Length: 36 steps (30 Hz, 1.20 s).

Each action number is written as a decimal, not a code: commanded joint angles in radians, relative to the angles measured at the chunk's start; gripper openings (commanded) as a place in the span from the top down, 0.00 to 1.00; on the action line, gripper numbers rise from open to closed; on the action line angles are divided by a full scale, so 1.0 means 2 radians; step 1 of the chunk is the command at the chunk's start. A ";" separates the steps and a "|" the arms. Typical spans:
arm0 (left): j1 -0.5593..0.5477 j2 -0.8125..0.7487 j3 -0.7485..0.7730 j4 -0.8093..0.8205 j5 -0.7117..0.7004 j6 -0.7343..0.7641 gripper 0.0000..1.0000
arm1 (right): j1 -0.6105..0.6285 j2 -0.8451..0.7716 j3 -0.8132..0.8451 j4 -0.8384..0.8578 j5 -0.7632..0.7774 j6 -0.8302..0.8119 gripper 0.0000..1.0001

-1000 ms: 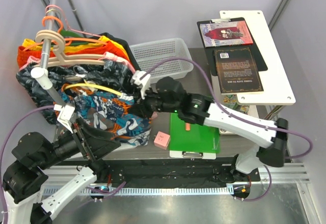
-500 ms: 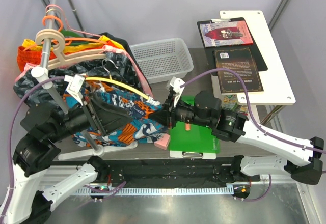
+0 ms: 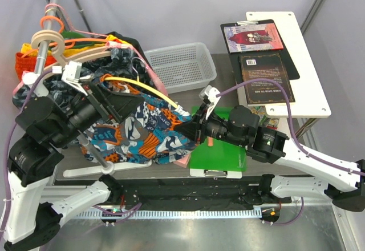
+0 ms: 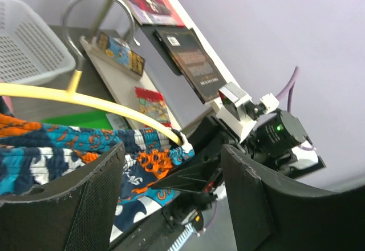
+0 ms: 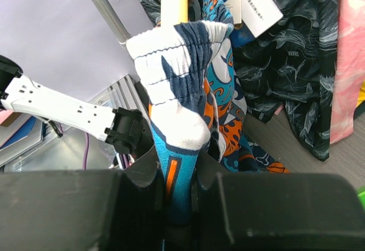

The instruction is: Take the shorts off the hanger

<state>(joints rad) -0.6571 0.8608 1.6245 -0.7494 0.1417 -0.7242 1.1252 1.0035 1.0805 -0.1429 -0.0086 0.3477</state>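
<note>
The printed shorts (image 3: 142, 134) hang stretched over the pale yellow hanger (image 3: 142, 86) left of centre. My right gripper (image 3: 191, 128) is shut on their waistband beside the hanger's right tip. In the right wrist view the gathered waistband of the shorts (image 5: 177, 91) caps the hanger's end (image 5: 173, 0) and runs down into my right gripper (image 5: 179, 199). My left gripper (image 3: 117, 105) sits just left of the shorts, near the hanger's arm. In the left wrist view my left gripper (image 4: 171, 205) stands open with nothing between its fingers; the shorts (image 4: 85, 142) and hanger (image 4: 114, 105) lie beyond them.
A clothes rail (image 3: 48, 17) at far left carries other garments, a beige hanger (image 3: 74, 54) and a dark navy garment (image 3: 122, 68). A white basket (image 3: 179, 63) stands behind. A green board (image 3: 219, 148) and a pink block (image 3: 182, 161) lie below my right gripper. Books rest on a white shelf (image 3: 308, 74).
My right gripper has pulled the shorts' waistband rightward and nearer, stretching the fabric along the hanger. My left arm has risen toward the hanger and its jaws have narrowed somewhat.
</note>
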 commanded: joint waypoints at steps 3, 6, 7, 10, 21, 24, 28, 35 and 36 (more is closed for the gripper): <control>-0.001 -0.011 0.034 0.041 -0.095 0.078 0.39 | 0.000 -0.007 0.010 0.093 0.010 0.009 0.99; -0.001 -0.009 0.028 0.054 -0.108 0.095 0.41 | 0.000 -0.003 0.023 0.087 -0.007 0.015 0.99; -0.001 -0.009 0.022 0.075 -0.106 0.097 0.41 | 0.000 -0.002 0.026 0.089 -0.007 0.019 0.99; -0.001 -0.006 0.002 0.111 -0.098 0.091 0.41 | 0.000 -0.002 0.022 0.101 -0.016 0.030 0.99; -0.001 -0.012 -0.030 0.188 -0.041 0.015 0.44 | 0.000 -0.015 0.025 0.075 -0.029 0.021 0.99; -0.001 -0.010 -0.008 0.173 -0.063 0.012 0.45 | 0.000 -0.009 0.033 0.054 -0.042 0.019 0.99; -0.001 0.032 0.080 0.053 -0.118 0.048 0.48 | 0.000 0.001 0.056 0.042 -0.046 0.013 0.99; -0.001 0.060 0.137 -0.038 -0.141 0.091 0.50 | 0.000 0.013 0.091 0.048 -0.056 0.011 0.99; -0.001 0.062 0.140 -0.041 -0.139 0.096 0.51 | 0.000 0.015 0.100 0.049 -0.059 0.010 0.99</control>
<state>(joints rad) -0.6586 0.9463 1.8904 -0.7120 -0.1097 -0.5968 1.1248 1.0416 1.1790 -0.1879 -0.0994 0.3878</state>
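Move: The yellow hanger, already off the rack with the shorts still on it, has its crown about 12 cm ahead of the left hand, practically straight ahead and 8 cm lower. The shorts' middle hangs some 7 cm ahead, 2 cm right and 18 cm below; the black shorts are 13 cm ahead, 14 cm left. From the right hand, already pinching the waistband's end, the crown lies 16 cm left, 9 cm ahead and 5 cm up. The shorts and hanger stay held by the right hand, which keeps its pinch on the waistband, easing back a little and lifting 2 cm at the end. Away from the crown, the left hand climbs about 9 cm and works leftward about 5 cm, swinging briefly back right midway; it tips up and turns counter-clockwise some 15 degrees while its empty fingers partly close. ##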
